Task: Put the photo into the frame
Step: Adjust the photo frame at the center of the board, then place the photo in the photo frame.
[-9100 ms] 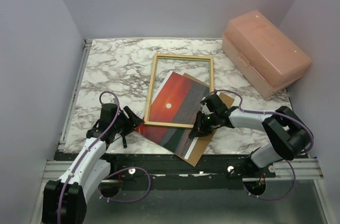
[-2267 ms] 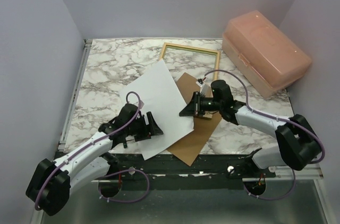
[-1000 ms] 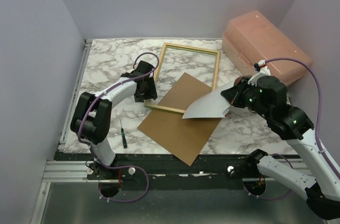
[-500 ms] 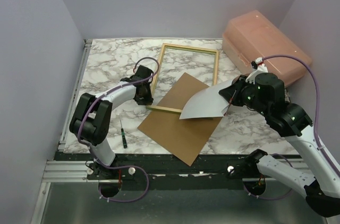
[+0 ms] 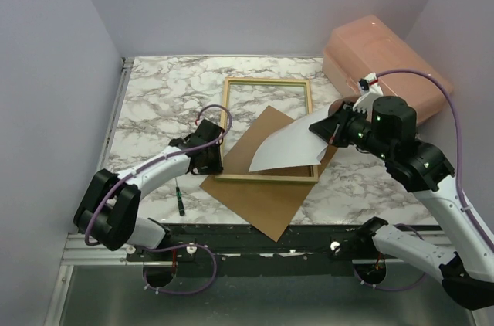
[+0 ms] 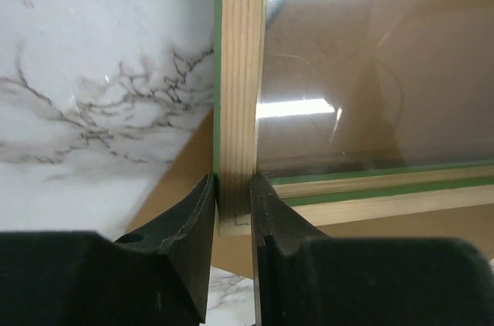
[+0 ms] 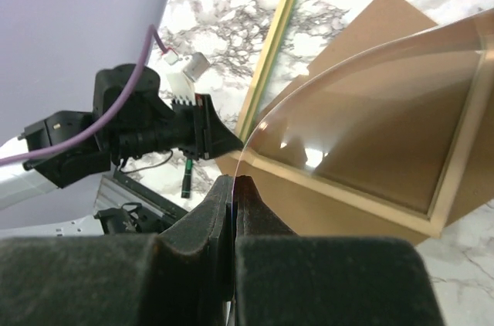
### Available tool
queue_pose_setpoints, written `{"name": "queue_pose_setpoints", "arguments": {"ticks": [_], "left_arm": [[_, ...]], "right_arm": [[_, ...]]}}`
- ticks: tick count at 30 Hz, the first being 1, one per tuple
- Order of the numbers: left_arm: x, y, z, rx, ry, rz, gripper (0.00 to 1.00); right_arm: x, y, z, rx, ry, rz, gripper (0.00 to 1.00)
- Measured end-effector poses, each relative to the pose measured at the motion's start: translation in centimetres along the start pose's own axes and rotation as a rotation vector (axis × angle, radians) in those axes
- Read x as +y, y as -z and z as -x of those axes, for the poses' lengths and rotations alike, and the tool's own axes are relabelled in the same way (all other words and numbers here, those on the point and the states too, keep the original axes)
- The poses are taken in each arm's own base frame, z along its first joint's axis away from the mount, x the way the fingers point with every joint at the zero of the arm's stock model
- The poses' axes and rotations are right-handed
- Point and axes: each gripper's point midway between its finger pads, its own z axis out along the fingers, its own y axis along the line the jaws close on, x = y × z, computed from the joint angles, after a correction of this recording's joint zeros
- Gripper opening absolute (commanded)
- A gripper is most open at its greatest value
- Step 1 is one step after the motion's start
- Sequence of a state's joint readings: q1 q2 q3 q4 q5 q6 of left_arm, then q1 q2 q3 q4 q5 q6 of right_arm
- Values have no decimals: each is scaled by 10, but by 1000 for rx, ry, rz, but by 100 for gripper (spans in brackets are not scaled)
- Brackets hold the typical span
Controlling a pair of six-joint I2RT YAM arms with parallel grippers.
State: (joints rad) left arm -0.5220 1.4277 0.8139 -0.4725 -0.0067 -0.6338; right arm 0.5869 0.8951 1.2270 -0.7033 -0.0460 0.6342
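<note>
The frame [image 5: 225,121] lies pale wood side up, its near part over a brown backing board [image 5: 262,202]. My left gripper [image 5: 210,157] is shut on the frame's near-left corner; its fingers pinch the wooden rail [image 6: 241,71], whose outer edge is green. My right gripper [image 5: 330,129] is shut on a thin curled sheet [image 5: 289,147] slanting down over the frame's near right. The sheet looks pale from above but see-through [image 7: 370,110] in the right wrist view, with the frame rail [image 7: 278,40] beside it. The photo is out of view.
A pink lidded box [image 5: 386,71] stands at the back right. A small green-tipped tool [image 5: 179,201] lies near the front edge, left of the board. Walls close in the table on the left, back and right.
My left gripper has shut on the frame's corner and swung the frame square, nearer the front. My right gripper has carried the sheet up, over the frame.
</note>
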Motion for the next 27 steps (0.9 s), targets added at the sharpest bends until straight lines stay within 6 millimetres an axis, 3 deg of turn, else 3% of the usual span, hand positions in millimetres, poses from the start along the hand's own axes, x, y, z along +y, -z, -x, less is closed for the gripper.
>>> {"name": "queue_pose_setpoints", "arguments": {"ticks": [6,7,12,15,20,24,27], "left_arm": [[1,3,-43,23,29,-24,0],[0,3,-44,17,39,-32,6],[-2,0,-48,-5,85,-60,64],[-13,4,-45,-24,121,-117,79],[-13,23,-57,-29,161,-178,84],[-16,56,-53,-89,194,-246,85],[-19,80,-48,-139,215,-292,85]], "right_arm": [[13,-15,-6,51,4,67,0],[15,-18,-7,59,5,79,0],[23,-32,-13,108,12,128,0],[24,-45,-21,156,20,142,1],[25,-69,-30,229,31,149,1],[54,-79,-6,225,49,229,1],[83,-75,20,183,74,323,0]]}}
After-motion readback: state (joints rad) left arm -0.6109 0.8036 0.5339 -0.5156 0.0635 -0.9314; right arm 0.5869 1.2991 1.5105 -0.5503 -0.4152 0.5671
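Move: Pinched at its near left corner by the left hand, the frame has its middle about 17 cm ahead of that hand, 15 cm to its right and 3 cm below. The brown backing board lies askew under the frame, its middle some 2 cm ahead and 15 cm right; the screwdriver is about 6 cm back and 11 cm left. From the right hand, which holds the photo high, the frame's middle is roughly 18 cm ahead, 11 cm left and 32 cm below. Drawing the frame back towards the bases, the left hand keeps its pinch for about 4 cm, sinking slightly, then opens wide, lets go of the corner and backs off upwards some 7 cm, tipping sideways. The right hand, still gripping the photo, carries it about 10 cm left and a little forward over the frame, dipping and then rising, while turning some 20 degrees counter-clockwise. ##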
